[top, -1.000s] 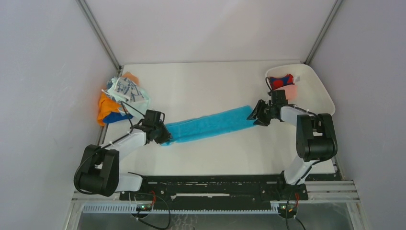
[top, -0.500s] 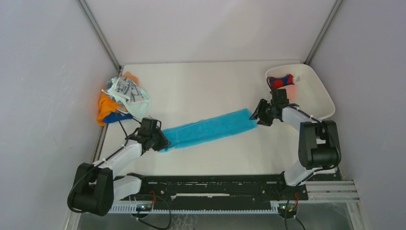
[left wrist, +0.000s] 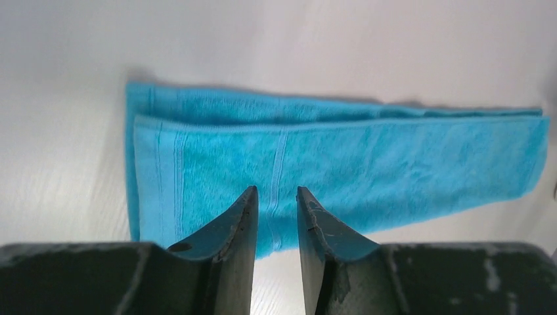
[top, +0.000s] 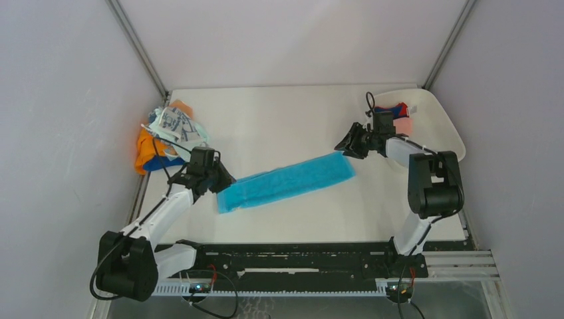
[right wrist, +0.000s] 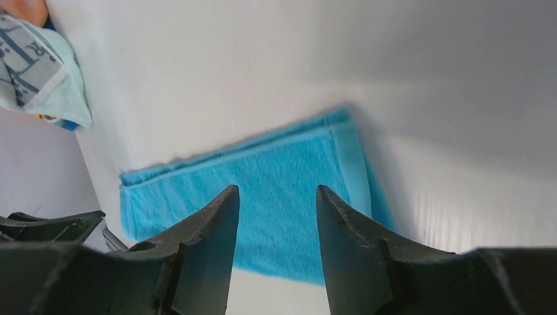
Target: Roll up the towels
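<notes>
A bright blue towel [top: 286,182] lies folded into a long flat strip across the middle of the table, also in the left wrist view [left wrist: 368,151] and the right wrist view [right wrist: 282,164]. My left gripper [top: 218,178] hovers just off the strip's left end, jaws a little apart with nothing between them [left wrist: 276,191]. Off the strip's right end, my right gripper [top: 347,142] is open and empty [right wrist: 277,190]. More towels sit in a heap [top: 167,135] at the left edge, orange, mint and white with blue-grey print.
A white tray [top: 444,133] stands at the back right, holding a red-and-blue towel [top: 391,110] beside a pink one. The printed and mint towels [right wrist: 36,65] of the heap show in the right wrist view. Side walls close in on the left and right.
Both grippers have come off the blue towel's ends and drawn back from it, the right one toward the back of the table. The towel now lies loose on the table, its left end shifted slightly nearer.
</notes>
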`<state>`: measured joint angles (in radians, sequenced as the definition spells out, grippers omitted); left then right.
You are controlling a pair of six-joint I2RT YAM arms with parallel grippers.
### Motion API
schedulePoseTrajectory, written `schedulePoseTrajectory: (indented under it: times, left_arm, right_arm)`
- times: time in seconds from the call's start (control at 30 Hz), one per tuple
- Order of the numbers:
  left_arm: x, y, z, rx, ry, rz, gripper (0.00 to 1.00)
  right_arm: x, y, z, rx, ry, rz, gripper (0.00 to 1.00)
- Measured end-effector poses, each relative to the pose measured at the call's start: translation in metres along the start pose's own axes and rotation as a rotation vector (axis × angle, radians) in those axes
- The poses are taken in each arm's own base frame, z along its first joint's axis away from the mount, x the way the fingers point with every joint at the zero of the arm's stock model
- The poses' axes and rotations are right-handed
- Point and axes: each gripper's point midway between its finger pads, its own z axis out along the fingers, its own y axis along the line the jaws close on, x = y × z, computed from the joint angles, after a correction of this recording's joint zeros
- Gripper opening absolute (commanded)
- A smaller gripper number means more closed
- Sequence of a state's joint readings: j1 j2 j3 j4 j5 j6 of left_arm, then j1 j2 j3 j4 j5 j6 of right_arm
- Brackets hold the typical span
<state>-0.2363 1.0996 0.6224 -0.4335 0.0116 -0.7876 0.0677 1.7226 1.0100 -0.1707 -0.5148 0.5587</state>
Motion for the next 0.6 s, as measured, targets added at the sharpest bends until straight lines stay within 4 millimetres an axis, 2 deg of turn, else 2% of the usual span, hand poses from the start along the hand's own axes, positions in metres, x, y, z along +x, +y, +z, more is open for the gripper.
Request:
schedulePoseTrajectory:
  times: [0.07,0.13,0.3,0.4,0.6]
  left_arm:
    - [-0.011,-0.005,0.004,-0.004,-0.014,0.002,0.30]
    - [-0.016,-0.001,0.015,-0.031,-0.007,-0.010,0.29]
    - [-0.006,0.026,0.040,-0.132,0.061,-0.044,0.28]
    - [0.005,0.040,0.047,-0.169,0.092,-0.053,0.28]
    - [0.004,0.040,0.047,-0.141,0.070,-0.074,0.33]
  right_arm:
    - [-0.005,-0.002,0.012,-0.001,0.010,0.013,0.45]
    - [-0.008,-0.006,0.023,0.009,0.022,0.025,0.44]
    - [-0.008,-0.024,0.040,0.069,0.043,0.061,0.44]
    - [-0.010,-0.027,0.041,0.090,0.043,0.069,0.44]
    - [-0.014,-0.031,0.040,0.128,0.030,0.061,0.46]
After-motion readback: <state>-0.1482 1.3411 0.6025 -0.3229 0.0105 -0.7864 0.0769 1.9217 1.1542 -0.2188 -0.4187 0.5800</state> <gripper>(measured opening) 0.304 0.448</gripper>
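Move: From the left hand the folded blue towel's far left corner lies about 2 cm ahead, 6 cm to the left and 6 cm below; the towel pile is roughly 20 cm ahead and 20 cm to the left. For the right hand, the towel's far right corner is about 4 cm straight ahead and 5 cm down. The pink towel in the bin is some 12 cm ahead and 20 cm right of this hand, the bin's middle 12 cm ahead and 26 cm right. The left hand edges forward a couple of centimetres, then sinks about 6 cm while sliding some 2 cm left and easing back a little, wrist tipping down nearly 10 degrees, so its parted fingertips arrive on the towel just inside the far edge near the left corner. Alongside it the right hand reaches down about 4 cm and forward 3 cm to the far right corner, fingers held open with a tip on either side of that corner, and both hands settle there without gripping. ##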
